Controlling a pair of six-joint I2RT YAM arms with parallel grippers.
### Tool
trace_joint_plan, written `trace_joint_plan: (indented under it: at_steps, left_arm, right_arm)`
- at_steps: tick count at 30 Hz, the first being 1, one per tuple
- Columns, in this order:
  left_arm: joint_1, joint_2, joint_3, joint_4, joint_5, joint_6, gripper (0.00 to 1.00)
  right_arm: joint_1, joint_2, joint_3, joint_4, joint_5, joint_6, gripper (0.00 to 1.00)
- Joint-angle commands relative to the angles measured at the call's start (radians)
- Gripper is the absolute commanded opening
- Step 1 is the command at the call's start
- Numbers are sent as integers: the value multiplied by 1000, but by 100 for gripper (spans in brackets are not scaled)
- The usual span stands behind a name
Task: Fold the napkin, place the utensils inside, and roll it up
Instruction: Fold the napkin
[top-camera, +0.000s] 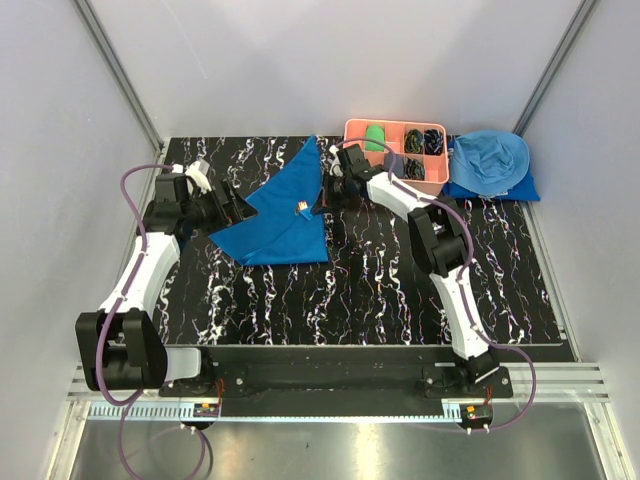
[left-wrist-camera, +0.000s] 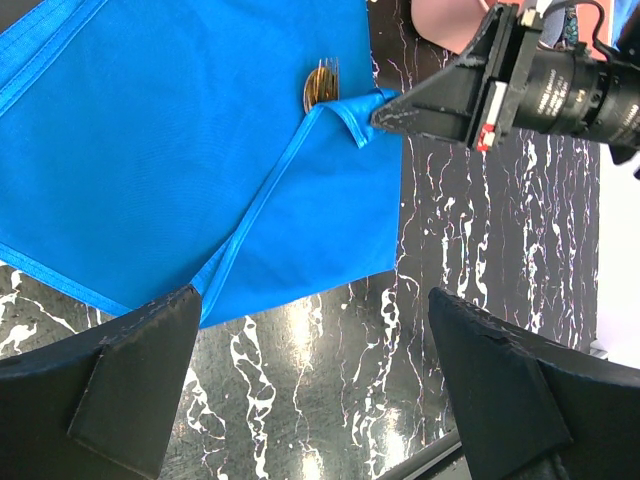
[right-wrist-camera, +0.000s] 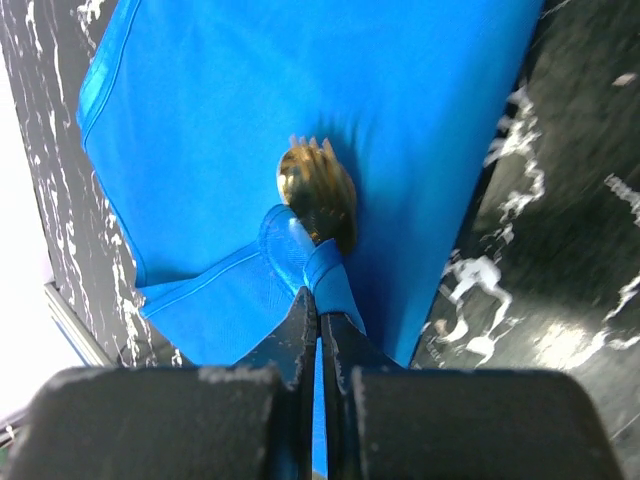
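The royal-blue napkin (top-camera: 283, 218) lies folded on the black marbled table, left of centre. Gold utensil heads (top-camera: 301, 209) poke out from under a folded flap; their handles are hidden beneath the cloth. My right gripper (top-camera: 320, 205) is shut on the flap's corner, right beside the heads. In the right wrist view the gripper (right-wrist-camera: 320, 308) pinches that blue hem just below the gold head (right-wrist-camera: 318, 190). My left gripper (top-camera: 232, 208) hovers open at the napkin's left edge. Its dark fingers (left-wrist-camera: 135, 375) frame bare table, with the napkin (left-wrist-camera: 180, 150) beyond them.
A salmon compartment tray (top-camera: 395, 123) with small items stands at the back right of the napkin. A sky-blue heap of cloth (top-camera: 490, 160) lies to the tray's right. White walls enclose the table on three sides.
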Motion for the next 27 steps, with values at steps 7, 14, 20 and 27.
trace_joint_plan:
  at_steps: [7,14,20,27]
  left_arm:
    - [6,7,-6,51,26,-1,99]
    - [4,12,-5,51,28,0,99]
    - [6,15,-5,52,28,-1,99]
    - [6,17,-6,51,22,2,99]
  right_arm:
    - [-18,71,112,14,-65,-20,0]
    - [-18,82,129,19,-73,-16,0]
    - [-23,78,162,21,-69,12,34]
    - [-34,58,248,21,-94,30,64]
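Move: The right gripper, shut on the napkin's near flap, has the fork and spoon heads about 4 cm to its left, 1 cm ahead and 2 cm below. The napkin's far corner is roughly 21 cm ahead and 2 cm left, and the pink box some 15 cm ahead and 22 cm to the right. From the left hand, the fork and spoon heads lie about 12 cm ahead, 10 cm right and 14 cm below. Lay the flap down beside the fork and spoon heads: ease the right gripper down about 1.5 cm and forward 1 cm, still pinching the cloth edge. Pause low, open the fingers a little over halfway to let go of it, then lift about 3 cm while drifting another 1.5 cm forward and slightly left. ##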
